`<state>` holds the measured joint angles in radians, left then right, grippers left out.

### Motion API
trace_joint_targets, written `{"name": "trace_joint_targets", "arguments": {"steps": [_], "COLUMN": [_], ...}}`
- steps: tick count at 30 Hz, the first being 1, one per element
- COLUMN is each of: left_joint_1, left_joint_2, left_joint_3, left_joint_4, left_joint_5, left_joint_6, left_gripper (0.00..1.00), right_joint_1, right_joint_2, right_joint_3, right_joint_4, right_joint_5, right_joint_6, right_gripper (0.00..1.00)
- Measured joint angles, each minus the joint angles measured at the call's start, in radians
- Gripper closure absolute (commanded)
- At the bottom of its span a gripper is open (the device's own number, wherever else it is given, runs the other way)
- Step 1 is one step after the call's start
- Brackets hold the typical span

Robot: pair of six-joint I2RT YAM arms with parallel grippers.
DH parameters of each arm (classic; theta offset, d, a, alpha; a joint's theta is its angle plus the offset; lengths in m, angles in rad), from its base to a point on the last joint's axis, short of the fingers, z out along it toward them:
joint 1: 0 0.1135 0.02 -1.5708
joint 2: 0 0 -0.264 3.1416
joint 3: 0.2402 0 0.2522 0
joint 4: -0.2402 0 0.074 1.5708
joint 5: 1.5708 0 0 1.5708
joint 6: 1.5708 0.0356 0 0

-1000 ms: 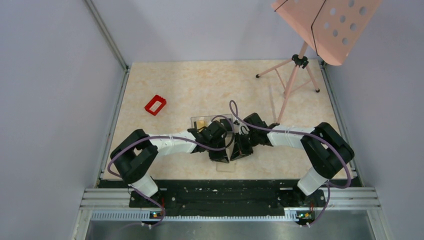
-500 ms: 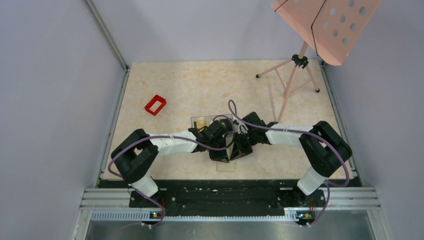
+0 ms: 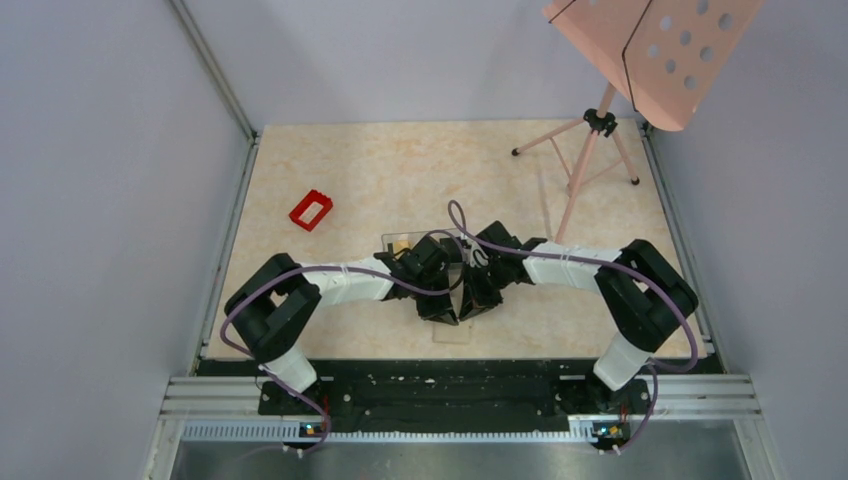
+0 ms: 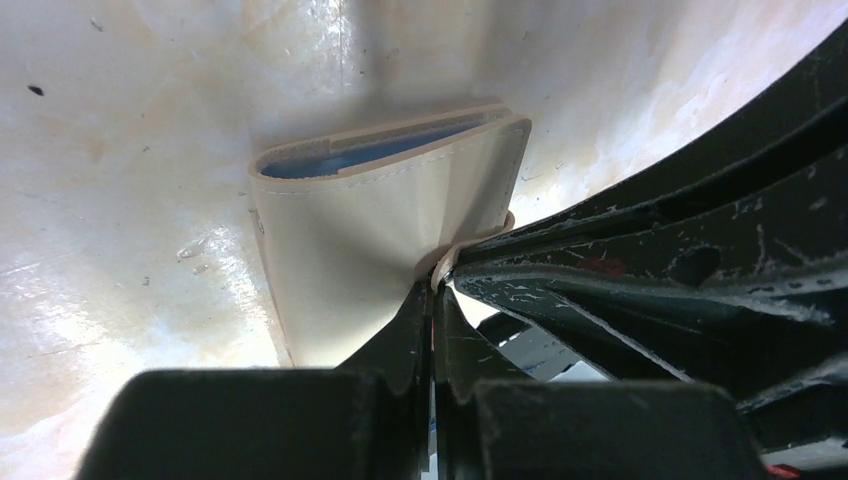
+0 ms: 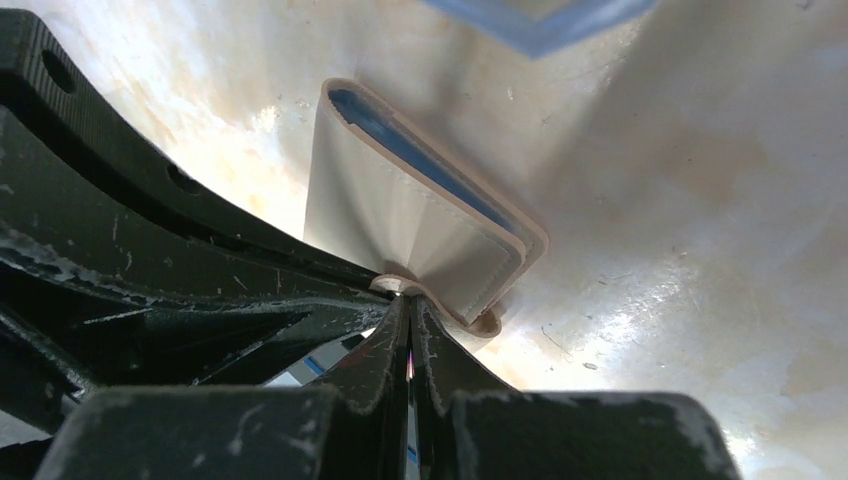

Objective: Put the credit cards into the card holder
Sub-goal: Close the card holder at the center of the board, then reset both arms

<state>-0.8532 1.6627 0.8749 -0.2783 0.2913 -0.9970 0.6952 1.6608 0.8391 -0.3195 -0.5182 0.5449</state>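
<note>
The card holder (image 4: 370, 225) is a beige bifold with blue lining, folded shut on the pale tabletop; it also shows in the right wrist view (image 5: 400, 215). My left gripper (image 4: 432, 288) is shut, pinching the card holder at its small snap tab (image 4: 445, 262). From the other side, my right gripper (image 5: 408, 298) is shut on the same tab (image 5: 395, 284). In the top view both grippers (image 3: 447, 308) (image 3: 472, 303) meet tip to tip and hide only part of the card holder. A yellow-gold credit card (image 3: 400, 245) shows inside a clear box behind them.
A red rectangular frame (image 3: 311, 210) lies at the left of the table. A pink music stand (image 3: 650, 50) on a tripod (image 3: 590, 150) stands at the back right. The beige card holder (image 3: 452, 331) lies just in front of the grippers. Grey walls close in both sides.
My right wrist and forearm have shifted a little left and away, closer to the left gripper. The left arm has barely moved. Both grippers stay shut.
</note>
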Motion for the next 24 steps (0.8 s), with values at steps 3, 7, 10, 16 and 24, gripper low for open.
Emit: {"name": "trace_joint_targets", "arguments": {"steps": [3,7,10,16,24], "left_joint_1": [0.003,0.005,0.006,-0.005,0.023], "left_joint_2": [0.003,0.003,0.001,-0.029,-0.299], "left_joint_3": [-0.002,-0.009,-0.011,-0.014,-0.06], "left_joint_4": [0.003,0.011,0.017,0.024,0.108], "left_joint_5": [0.013,0.019,0.023,-0.032,-0.146], "left_joint_6": [-0.004,-0.009,-0.008,0.026,0.064], "left_gripper": [1.0,1.0,0.98,0.68,0.25], "right_joint_1": [0.017,0.038,0.045,0.063,-0.034], "right_joint_2": [0.006,0.004,-0.001,-0.032,-0.242], "right_joint_3": [0.023,0.04,0.045,0.046,0.061], "right_joint_4": [-0.035,-0.063,-0.068,-0.072,-0.104], "right_joint_5": [0.032,0.074,0.085,0.136,0.204], "right_joint_6": [-0.003,-0.005,-0.014,-0.03,-0.045], "right_gripper": [1.0,1.0,1.0,0.89,0.3]}}
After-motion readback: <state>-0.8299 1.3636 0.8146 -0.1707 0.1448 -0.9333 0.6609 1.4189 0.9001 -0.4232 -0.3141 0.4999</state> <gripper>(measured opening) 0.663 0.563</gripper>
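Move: The card holder lies right under both shut grippers, whose tips are at its strap: its middle is about 1 cm left and 1 cm below the left hand, 2 cm left and 1 cm below the right. The clear card tray sits some 12 cm ahead and 6 cm left of the left hand, about 12 cm ahead and 7 cm left of the right, 1 cm lower. Both hands linger at the card holder's strap, then lift off 7–8 cm, drawing forward about 4 cm, fingers opening. ##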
